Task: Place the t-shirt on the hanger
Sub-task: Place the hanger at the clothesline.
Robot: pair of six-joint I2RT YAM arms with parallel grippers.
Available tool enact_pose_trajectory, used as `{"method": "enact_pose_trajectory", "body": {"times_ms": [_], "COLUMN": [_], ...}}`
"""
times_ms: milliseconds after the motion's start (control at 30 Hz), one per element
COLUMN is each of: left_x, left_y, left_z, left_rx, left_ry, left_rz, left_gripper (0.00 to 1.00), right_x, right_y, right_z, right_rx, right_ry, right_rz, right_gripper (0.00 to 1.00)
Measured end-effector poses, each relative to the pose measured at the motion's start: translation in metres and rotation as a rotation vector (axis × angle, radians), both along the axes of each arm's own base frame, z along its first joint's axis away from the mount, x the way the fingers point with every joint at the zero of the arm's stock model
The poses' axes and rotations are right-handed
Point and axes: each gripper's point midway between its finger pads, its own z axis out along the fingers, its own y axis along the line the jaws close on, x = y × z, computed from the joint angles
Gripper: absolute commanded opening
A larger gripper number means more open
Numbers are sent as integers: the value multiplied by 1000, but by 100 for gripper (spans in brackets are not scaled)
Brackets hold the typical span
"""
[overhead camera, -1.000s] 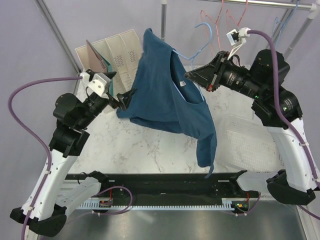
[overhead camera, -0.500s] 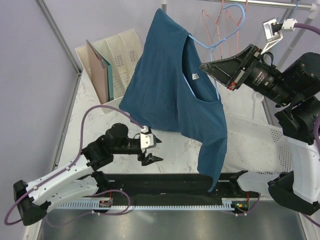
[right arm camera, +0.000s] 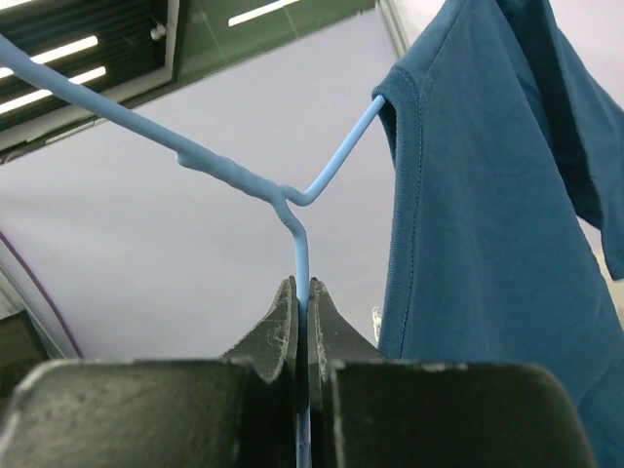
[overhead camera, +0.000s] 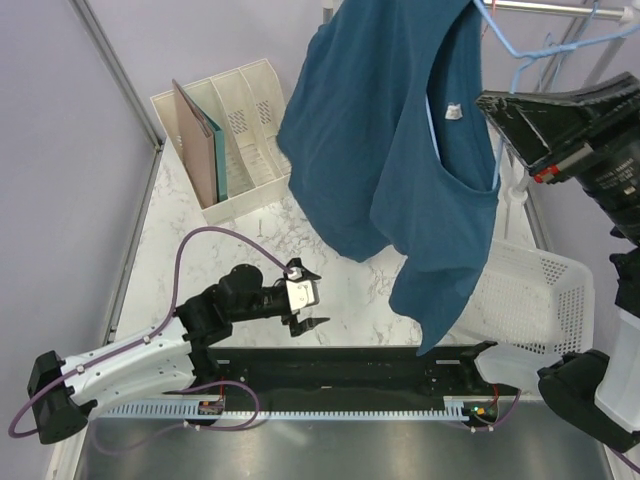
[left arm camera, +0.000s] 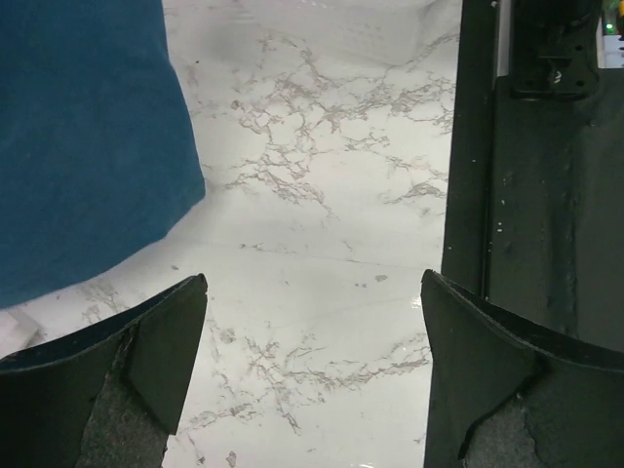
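The dark teal-blue t-shirt [overhead camera: 400, 150] hangs on the light-blue wire hanger [overhead camera: 500, 40], high at the back right near the rail. My right gripper [overhead camera: 492, 105] is shut on the hanger's wire; in the right wrist view the wire [right arm camera: 301, 255] runs up from between its closed jaws, with the shirt [right arm camera: 487, 224] draped to the right. My left gripper [overhead camera: 306, 300] is open and empty, low over the marble table near the front; its view shows the shirt's lower part [left arm camera: 83, 146] at upper left.
A white file rack [overhead camera: 235, 130] with a brown folder stands at the back left. A white mesh basket [overhead camera: 535, 295] sits at the right. A metal rail [overhead camera: 560, 8] crosses the top right. A black bar [overhead camera: 350, 370] runs along the table's front edge.
My right gripper has lifted the hanger and shirt up and to the right toward the rail. My left gripper dropped low to the table front.
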Motion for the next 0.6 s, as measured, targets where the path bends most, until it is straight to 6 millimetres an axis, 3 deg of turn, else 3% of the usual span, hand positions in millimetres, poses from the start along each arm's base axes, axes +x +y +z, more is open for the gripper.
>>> {"method": "enact_pose_trajectory", "body": {"times_ms": [100,233,433,600], "left_x": [5,12,16,16], "left_y": [-2,-4,-5,-6], "left_z": [-1,-11,-12,-18], "left_rx": [4,31,33,44], "left_ry": [-11,-3,-3,21], "left_rz": [14,36,57,63], "left_gripper": [94,94,93,93], "right_x": [-5,1,53,96], "right_y": [-10,-20,-12,-1], "right_z": [-2,-32,-103,-133], "right_rx": [17,3,-94,-151], "right_ry": [-3,72,296,399], "right_rz": [-36,-100,-179,-224], "right_gripper": [0,0,0,0]}}
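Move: The right gripper, high up, already holds the blue hanger with the t-shirt. From it, the nearest stretch of the clothesline rail is roughly 28 cm straight ahead and 17 cm lower. Pink hangers hang on that rail, as far ahead but about 8 cm to the right; the stand's left post is level with them, some 13 cm left of the hand. From the left gripper that stretch of rail lies about 28 cm ahead, 10 cm right and 35 cm up. Keep the right gripper shut on the blue hanger's shoulder wire just below the neck, ease back and right a couple of centimetres, then sweep it down about 13 cm and forward some 10 cm towards the clothesline rail. As it sinks, tip the wrist down and turn it clockwise, so the fingers come from pointing steeply up to nearly level and more forward. ##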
